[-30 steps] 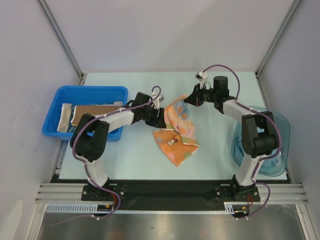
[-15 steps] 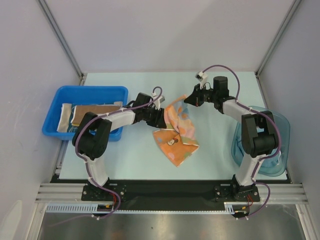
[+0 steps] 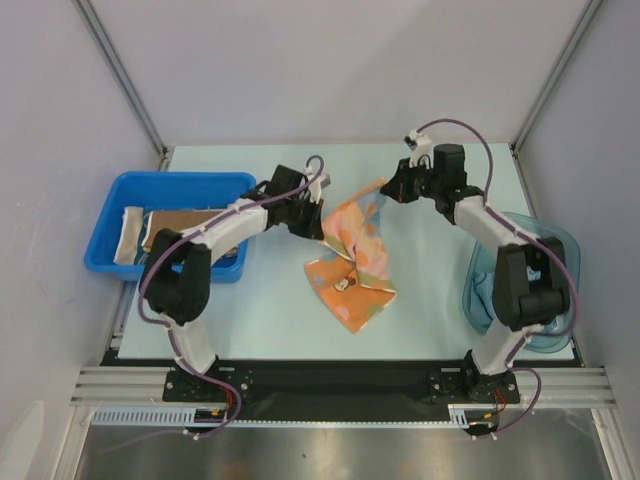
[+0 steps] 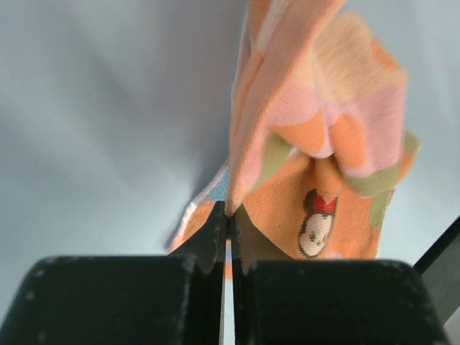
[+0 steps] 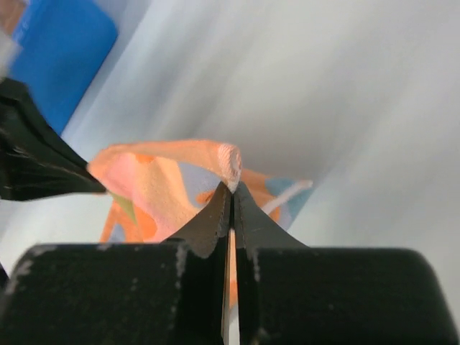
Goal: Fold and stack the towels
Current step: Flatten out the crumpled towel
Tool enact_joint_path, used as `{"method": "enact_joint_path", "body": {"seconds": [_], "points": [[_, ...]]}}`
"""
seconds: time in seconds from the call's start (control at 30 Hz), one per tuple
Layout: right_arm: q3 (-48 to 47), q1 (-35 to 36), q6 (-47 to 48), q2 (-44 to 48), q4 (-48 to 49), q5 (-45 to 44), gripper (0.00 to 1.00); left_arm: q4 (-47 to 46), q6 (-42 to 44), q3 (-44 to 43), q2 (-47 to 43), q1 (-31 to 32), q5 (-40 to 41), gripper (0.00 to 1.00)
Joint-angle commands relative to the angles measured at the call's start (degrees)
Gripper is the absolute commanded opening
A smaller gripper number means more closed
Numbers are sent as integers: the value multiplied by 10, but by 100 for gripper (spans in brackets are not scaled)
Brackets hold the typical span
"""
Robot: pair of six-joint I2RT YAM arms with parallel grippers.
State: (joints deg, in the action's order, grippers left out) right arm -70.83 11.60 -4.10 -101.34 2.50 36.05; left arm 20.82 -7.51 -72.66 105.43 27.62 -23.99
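Note:
An orange towel [image 3: 352, 262] with pale dots and a small cartoon face hangs between both arms above the pale table, its lower part resting crumpled on the surface. My left gripper [image 3: 322, 228] is shut on the towel's left corner [image 4: 248, 144]. My right gripper [image 3: 385, 190] is shut on the right corner [image 5: 228, 159]; the left gripper's black fingers [image 5: 43, 169] show at the left edge of the right wrist view. More folded towels [image 3: 165, 226], brown and pale, lie in the blue bin [image 3: 170, 185] at the left.
A clear blue tub [image 3: 560, 250] sits at the table's right edge, behind the right arm. Grey walls and metal posts enclose the table on three sides. The arm bases stand along the near edge.
The left gripper closed on the towel's left corner. Both grippers rose and moved away from the bases, lifting and spreading the towel's upper edge.

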Motion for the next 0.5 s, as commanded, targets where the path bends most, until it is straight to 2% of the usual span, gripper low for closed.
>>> {"method": "enact_joint_path", "body": {"seconds": [0.0, 0.03, 0.07, 0.13, 0.23, 0.47], "points": [[-62, 7, -31, 170, -70, -144, 0, 140, 73, -135, -122, 11, 93, 0], [-61, 16, -31, 197, -101, -166, 0, 170, 107, -184, -138, 16, 112, 0], [-57, 22, -28, 231, -115, -192, 0, 221, 120, -202, -165, 25, 124, 0], [-36, 40, -12, 328, -142, -219, 0, 262, 143, -238, -196, 37, 157, 0], [-14, 83, -3, 436, -168, -250, 0, 300, 155, -245, -260, 69, 189, 0], [9, 161, -32, 572, -147, -245, 0, 331, 116, -298, -362, 127, 149, 0]]}}
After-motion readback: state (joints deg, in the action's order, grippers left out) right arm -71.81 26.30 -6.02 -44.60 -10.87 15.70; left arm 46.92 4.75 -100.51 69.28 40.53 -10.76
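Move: I hold the towel's upper edge near its corners, left hand low and right hand higher. The orange lower part still on the table lies about 13 cm back and 6 cm right of my left hand, 4 cm below; the blue bin's middle is some 34 cm left and 3 cm ahead of that hand. From my right hand the orange part is about 23 cm back, 7 cm left and 13 cm below, with the teal basket roughly 30 cm right and 20 cm back. Keeping both grips shut on the towel's edge, I sweep it fast upward off the table: my left hand rises about 35 cm and eases back some 12, my right rises about as much while drawing back twice as far. The hands spread a few centimetres apart to pull the edge straight, and both wrists tip the fingers up by roughly 40 degrees. ##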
